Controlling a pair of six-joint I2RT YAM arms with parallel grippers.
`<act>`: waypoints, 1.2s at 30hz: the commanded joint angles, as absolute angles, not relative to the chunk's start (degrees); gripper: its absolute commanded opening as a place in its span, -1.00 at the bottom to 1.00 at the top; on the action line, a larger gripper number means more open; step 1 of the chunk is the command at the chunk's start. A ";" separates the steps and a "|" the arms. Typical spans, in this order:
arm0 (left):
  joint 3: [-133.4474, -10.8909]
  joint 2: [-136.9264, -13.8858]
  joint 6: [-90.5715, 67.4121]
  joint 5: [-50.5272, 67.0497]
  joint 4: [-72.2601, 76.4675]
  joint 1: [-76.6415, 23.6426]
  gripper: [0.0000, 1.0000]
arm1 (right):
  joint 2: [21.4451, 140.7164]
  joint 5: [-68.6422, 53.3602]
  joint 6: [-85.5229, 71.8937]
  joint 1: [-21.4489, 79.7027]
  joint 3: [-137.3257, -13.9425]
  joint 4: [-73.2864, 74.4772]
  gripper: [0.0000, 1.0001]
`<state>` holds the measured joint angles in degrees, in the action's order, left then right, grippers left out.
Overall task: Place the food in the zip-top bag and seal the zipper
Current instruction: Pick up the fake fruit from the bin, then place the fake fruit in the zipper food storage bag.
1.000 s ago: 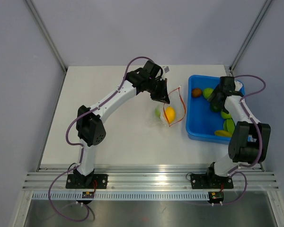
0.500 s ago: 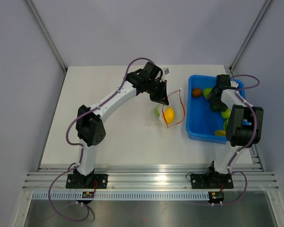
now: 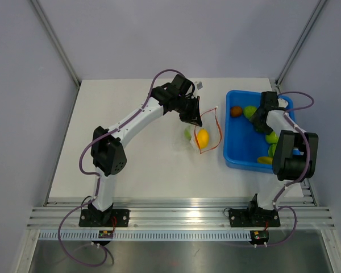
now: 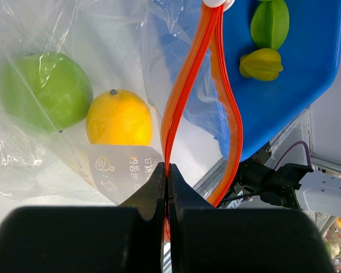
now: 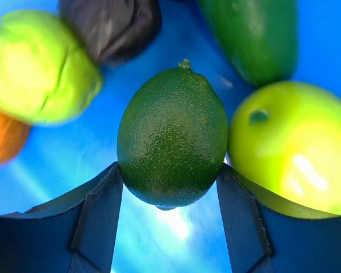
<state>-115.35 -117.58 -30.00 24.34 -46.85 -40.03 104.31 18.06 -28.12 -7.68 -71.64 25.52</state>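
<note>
The zip-top bag (image 3: 202, 135) lies on the table left of the blue tray, its mouth gaping. Inside it are a yellow lemon (image 4: 119, 118) and a green round fruit (image 4: 44, 91). My left gripper (image 4: 168, 170) is shut on one side of the red-orange zipper (image 4: 184, 85) and holds it up; from above, this left gripper (image 3: 192, 116) sits at the bag's far-left edge. My right gripper (image 5: 169, 168) is down in the tray, and its fingers press both sides of a dark green lime (image 5: 171, 142) that is just off the tray floor.
The blue tray (image 3: 233, 154) holds more food around the lime: a yellow-green fruit (image 5: 290, 148), a long green piece (image 5: 256, 34), a dark one (image 5: 111, 23) and a light green one (image 5: 40, 68). Two star fruits (image 4: 261, 63) lie near the tray's front end.
The right wrist has shifted slightly inside the tray and its jaws have narrowed onto the lime. The left arm and the bag have not moved.
</note>
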 commanded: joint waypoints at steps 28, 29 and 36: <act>-113.47 -113.38 -33.48 26.63 -42.98 -39.46 -1.00 | 68.73 4.04 -29.36 28.91 -66.45 33.49 0.21; -113.38 -113.29 -33.66 26.72 -42.80 -39.46 -1.00 | 69.77 3.96 -29.27 29.09 -66.79 33.75 0.45; -111.71 -111.27 -34.19 28.39 -41.93 -39.46 -1.00 | 68.91 12.73 -27.51 29.27 -70.57 38.32 0.86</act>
<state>-112.55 -116.77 -33.39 25.76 -44.84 -39.77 70.91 6.24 -28.32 28.84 -66.78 37.50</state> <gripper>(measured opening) 0.005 0.922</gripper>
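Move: The dark green fake fruit is already in the right fingers, just off the bin floor. The zip-top bag's open mouth lies about 26 cm to this hand's left, 8 cm back and 8 cm up; the yellow fruit in the bag is some 29 cm left, 5 cm back and 1 cm lower. A light green fruit sits about 5 cm right and 4 cm back. From the left hand, the mouth's middle is about 6 cm right, 1 cm back and 6 cm below. The dark green fruit, still pinched at first, is lifted out of the bin by the right hand, about 20 cm up and drawing back, then swept some 26 cm left to over the bag mouth. The wrist turns about 45 degrees counter-clockwise and tips up; the hand sinks about 5 cm and its fingers open wide. The left hand stays, keeping its pinch on the bag's zipper edge. ##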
